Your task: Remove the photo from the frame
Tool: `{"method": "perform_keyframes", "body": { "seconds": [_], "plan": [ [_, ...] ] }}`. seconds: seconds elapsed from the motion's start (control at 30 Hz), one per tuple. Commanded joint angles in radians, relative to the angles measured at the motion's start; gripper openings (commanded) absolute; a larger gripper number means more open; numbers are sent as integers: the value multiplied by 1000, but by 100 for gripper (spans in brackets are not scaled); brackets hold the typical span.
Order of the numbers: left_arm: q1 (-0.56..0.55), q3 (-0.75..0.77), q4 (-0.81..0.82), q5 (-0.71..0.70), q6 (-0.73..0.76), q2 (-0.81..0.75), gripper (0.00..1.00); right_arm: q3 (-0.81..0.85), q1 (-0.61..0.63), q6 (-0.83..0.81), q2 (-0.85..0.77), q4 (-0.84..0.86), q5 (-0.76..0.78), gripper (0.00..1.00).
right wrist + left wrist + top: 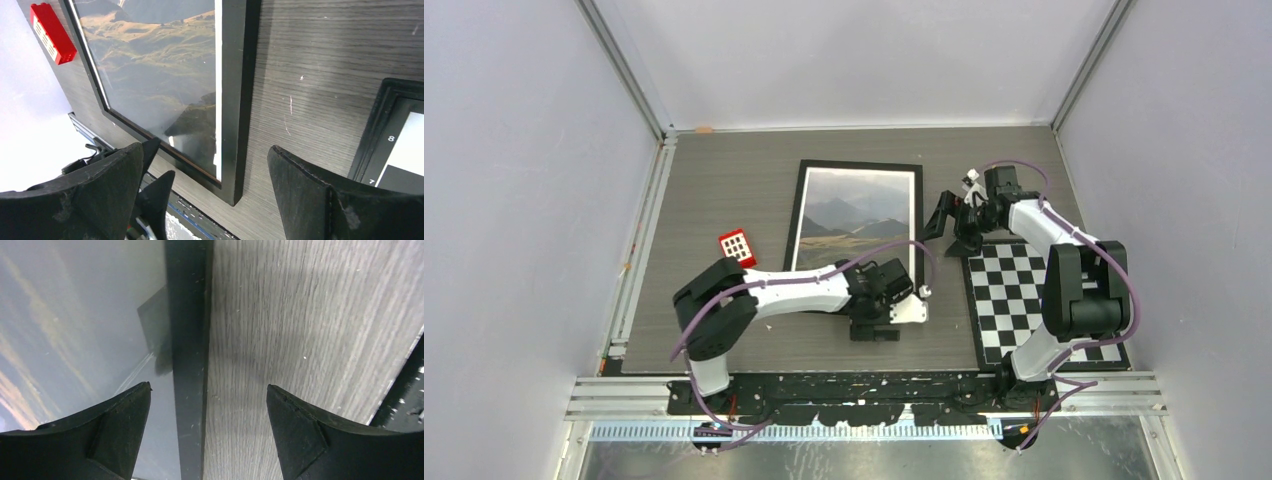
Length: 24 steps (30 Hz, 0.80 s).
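The frame [919,220] lies face up in the middle of the table, its thin black rim around the photo [856,215] of grey mountains and green-brown hills. My left gripper [876,322] is open astride the near rim by its middle. In the left wrist view the rim [189,340] runs between the fingers of the left gripper [209,385], one over the glass-covered photo [75,315], the other over bare table. My right gripper [949,220] hangs open beside the frame's right side. From the right wrist, the right gripper [205,147] looks down on the rim [232,100] and photo [150,65].
A black-and-white checkerboard [1024,300] lies right of the frame, its corner showing in the right wrist view [400,140]. A small red block [737,246] sits off the frame's left side [50,32]. The table's near edge rail [400,395] is close to the left gripper.
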Motion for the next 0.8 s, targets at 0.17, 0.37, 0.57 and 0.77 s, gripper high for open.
{"method": "perform_keyframes", "body": {
  "seconds": [0.17, 0.37, 0.57, 0.77],
  "plan": [
    [-34, 64, 53, -112, 38, 101, 71, -21, -10, 19, -69, 28, -27, 97],
    [-32, 90, 11, -71, 4, 87, 40, -34, -10, 24, -60, 35, -41, 97],
    [15, 106, -34, 34, -47, 18, 11, -46, -11, 35, -43, 38, -68, 97],
    [82, 140, -46, 116, -99, -53, 0, -70, -11, 56, -32, 59, -106, 97]
  ]
}}
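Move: The frame's near bar lies between the left hand's open fingers, about 1 cm ahead of the hand point, 1 cm to its right and 2 cm below. From the same hand, the photo's middle is some 16 cm ahead and 3 cm left, and the red calculator about 14 cm ahead and 24 cm left, all slightly lower. From the right hand, the bar's grip spot lies roughly 13 cm back, 12 cm left and 6 cm down. Down about 1.5 cm, easing roughly 1 cm forward and to its right, the left hand straddles the frame's near bar, one finger on the glass side and one outside, then shuts from almost wide open until the fingers pinch the bar firmly. With that grip it rises a little over 1 cm, the wrist tilting only slightly. ##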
